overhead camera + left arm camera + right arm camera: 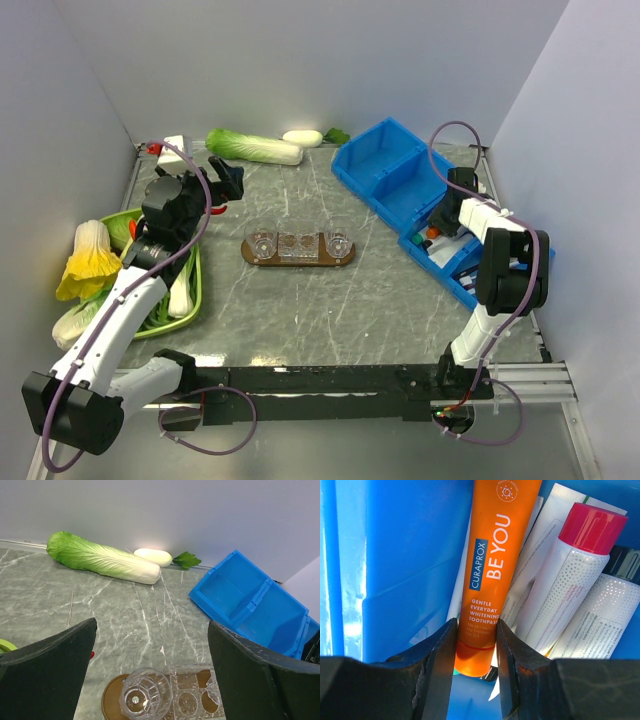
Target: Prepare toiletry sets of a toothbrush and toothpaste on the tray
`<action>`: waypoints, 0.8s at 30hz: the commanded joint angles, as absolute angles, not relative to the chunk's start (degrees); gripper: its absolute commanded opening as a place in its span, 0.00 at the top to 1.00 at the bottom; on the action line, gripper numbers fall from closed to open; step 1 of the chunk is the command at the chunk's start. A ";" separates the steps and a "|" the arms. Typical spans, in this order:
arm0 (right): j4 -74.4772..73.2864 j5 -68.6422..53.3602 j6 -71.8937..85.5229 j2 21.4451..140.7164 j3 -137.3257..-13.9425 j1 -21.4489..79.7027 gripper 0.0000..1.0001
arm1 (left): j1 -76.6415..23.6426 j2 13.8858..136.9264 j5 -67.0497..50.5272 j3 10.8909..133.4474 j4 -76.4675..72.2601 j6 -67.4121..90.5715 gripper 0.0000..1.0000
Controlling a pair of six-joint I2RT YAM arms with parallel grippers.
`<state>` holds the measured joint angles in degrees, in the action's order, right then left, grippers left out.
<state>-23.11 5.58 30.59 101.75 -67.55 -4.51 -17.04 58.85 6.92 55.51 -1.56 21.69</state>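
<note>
The dark-brown tray (248,256) lies mid-table and carries clear cups (262,242) and a clear holder (298,246). Its left end also shows in the left wrist view (111,700), with a cup (146,695) on it. My left gripper (225,180) is open and empty above the table, left of and behind the tray (152,626). My right gripper (445,228) reaches into the second-nearest blue bin. There it is shut (476,625) on the cap end of the orange toothpaste (492,560), which lies among other tubes. I cannot make out a toothbrush.
White tubes, one red-capped (580,555) and one dark-capped (620,580), lie beside the orange one. Two more blue bins (395,175) stand at back right. A cabbage (255,147) and a white radish (302,138) lie by the back wall. A green dish (192,295) of vegetables sits at left.
</note>
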 commanded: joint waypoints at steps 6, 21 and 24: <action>-23.90 6.77 28.83 95.10 -68.03 -4.75 0.98 | -17.23 57.39 5.98 55.19 -3.52 21.27 0.03; -21.01 4.67 20.22 80.34 -60.39 -4.31 1.00 | -20.20 60.28 1.15 56.60 -2.38 22.59 0.03; -20.65 3.26 16.45 76.74 -58.89 -3.61 1.00 | -22.75 62.75 -0.43 58.44 -1.06 22.41 0.01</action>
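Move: The right hand already pinches the orange toothpaste near its cap, down in the blue bin; the tray it is to be taken to lies about 36 cm to the left and 4 cm back, its near tumbler some 27 cm left and 4 back. The red-capped tube lies about 6 cm right and 1 cm back, slightly lower. From the left hand the tray is roughly 9 cm right, 2 cm ahead and 32 cm below. Lifting the orange toothpaste out of the blue bin, the right hand first goes almost straight up, then also draws back, rising about 7 cm and coming back some 4; its fingers tip up a little, it turns slightly counter-clockwise, and the grip stays shut. Late on, the open, empty left hand slides about 3 cm right, turning slightly clockwise. ##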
